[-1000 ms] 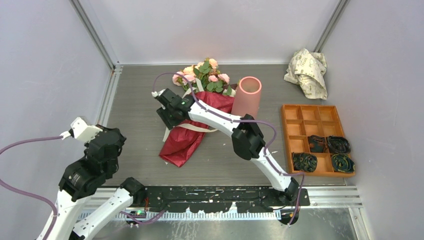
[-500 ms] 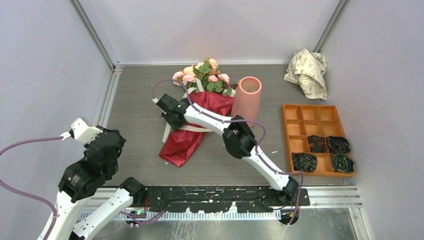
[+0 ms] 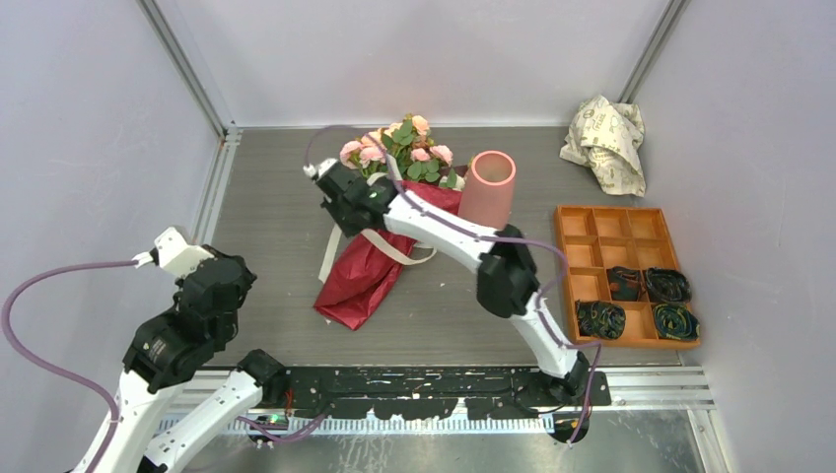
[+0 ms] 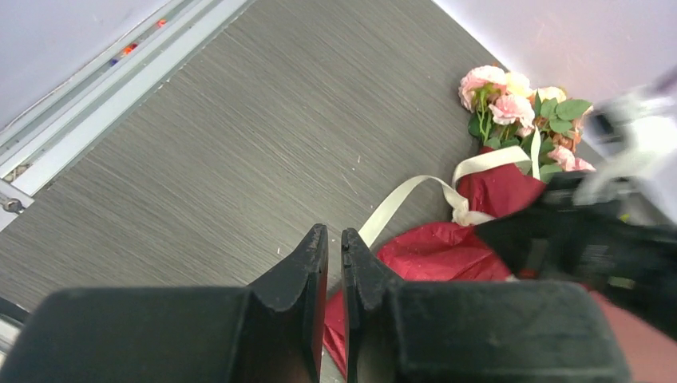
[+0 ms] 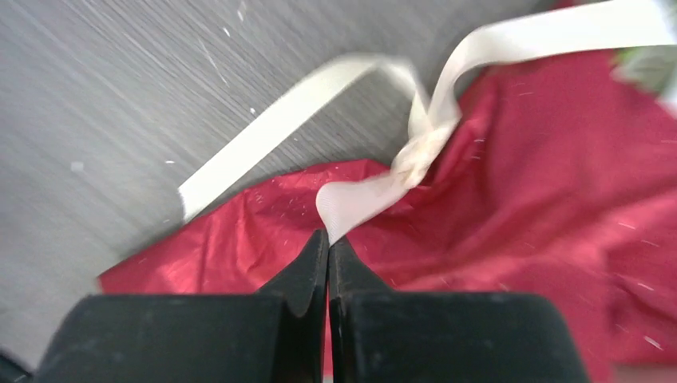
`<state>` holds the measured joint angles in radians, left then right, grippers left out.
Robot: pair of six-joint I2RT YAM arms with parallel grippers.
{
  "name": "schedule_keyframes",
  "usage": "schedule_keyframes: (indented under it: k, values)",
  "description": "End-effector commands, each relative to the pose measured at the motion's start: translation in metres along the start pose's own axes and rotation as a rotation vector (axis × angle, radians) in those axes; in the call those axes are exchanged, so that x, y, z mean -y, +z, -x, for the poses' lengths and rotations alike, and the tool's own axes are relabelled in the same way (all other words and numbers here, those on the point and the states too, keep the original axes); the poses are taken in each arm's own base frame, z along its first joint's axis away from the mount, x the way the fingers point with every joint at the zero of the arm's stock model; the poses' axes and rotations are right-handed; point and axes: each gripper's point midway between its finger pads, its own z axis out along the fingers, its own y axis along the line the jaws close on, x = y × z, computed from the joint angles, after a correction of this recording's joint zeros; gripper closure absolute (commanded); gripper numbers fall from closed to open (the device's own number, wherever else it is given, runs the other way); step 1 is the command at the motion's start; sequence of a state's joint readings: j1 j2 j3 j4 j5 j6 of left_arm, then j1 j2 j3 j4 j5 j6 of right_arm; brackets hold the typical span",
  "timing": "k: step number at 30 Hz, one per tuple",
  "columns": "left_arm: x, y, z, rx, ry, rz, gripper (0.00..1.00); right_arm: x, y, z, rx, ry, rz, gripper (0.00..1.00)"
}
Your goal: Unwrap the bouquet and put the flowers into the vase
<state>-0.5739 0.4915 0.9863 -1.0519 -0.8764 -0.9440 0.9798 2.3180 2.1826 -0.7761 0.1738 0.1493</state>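
The bouquet point(image 3: 360, 276) lies on the table in crinkled dark red paper, its pink and peach flowers point(image 3: 404, 148) pointing to the back. The salmon-pink vase point(image 3: 488, 187) stands upright just right of the blooms. My right gripper point(image 5: 329, 237) is over the bouquet's upper part, shut on the end of the cream ribbon point(image 5: 415, 152), which runs up to a knot. A loose ribbon tail point(image 3: 327, 258) hangs over the wrapper's left side. My left gripper point(image 4: 334, 233) hovers at the near left, away from the bouquet, its jaws almost together with nothing between them.
Crumpled cream printed paper point(image 3: 606, 138) sits in the back right corner. An orange compartment tray point(image 3: 616, 219) at the right holds several dark bundles point(image 3: 641, 301). Walls close in the table on three sides.
My right gripper closed on the ribbon end and moved toward the back, drawing the ribbon with it. The left arm shifted only slightly.
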Motion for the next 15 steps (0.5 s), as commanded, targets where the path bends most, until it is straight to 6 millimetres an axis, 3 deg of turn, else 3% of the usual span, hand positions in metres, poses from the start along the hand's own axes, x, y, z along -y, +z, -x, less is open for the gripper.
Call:
schedule_keyframes:
  k: [1,3,8,15]
  values:
    - [0.023,0.007,-0.002,-0.018,0.018,-0.047,0.86,0.02,-0.143,0.105,0.392,0.074,-0.005,0.96]
    - [0.028,0.008,-0.005,-0.032,0.029,-0.056,0.87,0.03,-0.183,0.115,0.46,0.092,-0.015,0.97]
    - [0.044,0.014,-0.013,-0.064,0.052,-0.092,0.86,0.054,-0.26,0.121,0.601,0.129,-0.058,0.96]
    - [0.07,0.025,-0.033,-0.128,0.085,-0.142,0.86,0.092,-0.362,0.103,0.77,0.19,-0.127,0.94]
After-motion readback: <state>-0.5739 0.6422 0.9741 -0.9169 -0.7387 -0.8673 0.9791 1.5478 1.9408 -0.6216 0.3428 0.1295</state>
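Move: The ribbon's knot on the bouquet lies about 6 cm ahead of the right hand, 1 cm to its right and 7 cm below; the shut fingers already hold the ribbon. From this hand, the flower heads are some 21 cm ahead and 11 cm right, the vase about 5 cm ahead and 28 cm right. From the left hand, the knot is roughly 23 cm ahead, 24 cm right and 23 cm below. The cream ribbon, still pinched in the right fingers, is pulled fast up off the bouquet, some 32 cm, swinging about 12 cm right towards the vase's side while the wrist tips the fingers up by around 40 degrees. The empty left hand eases right and forward towards the wrapped bouquet, fingers still nearly shut. ##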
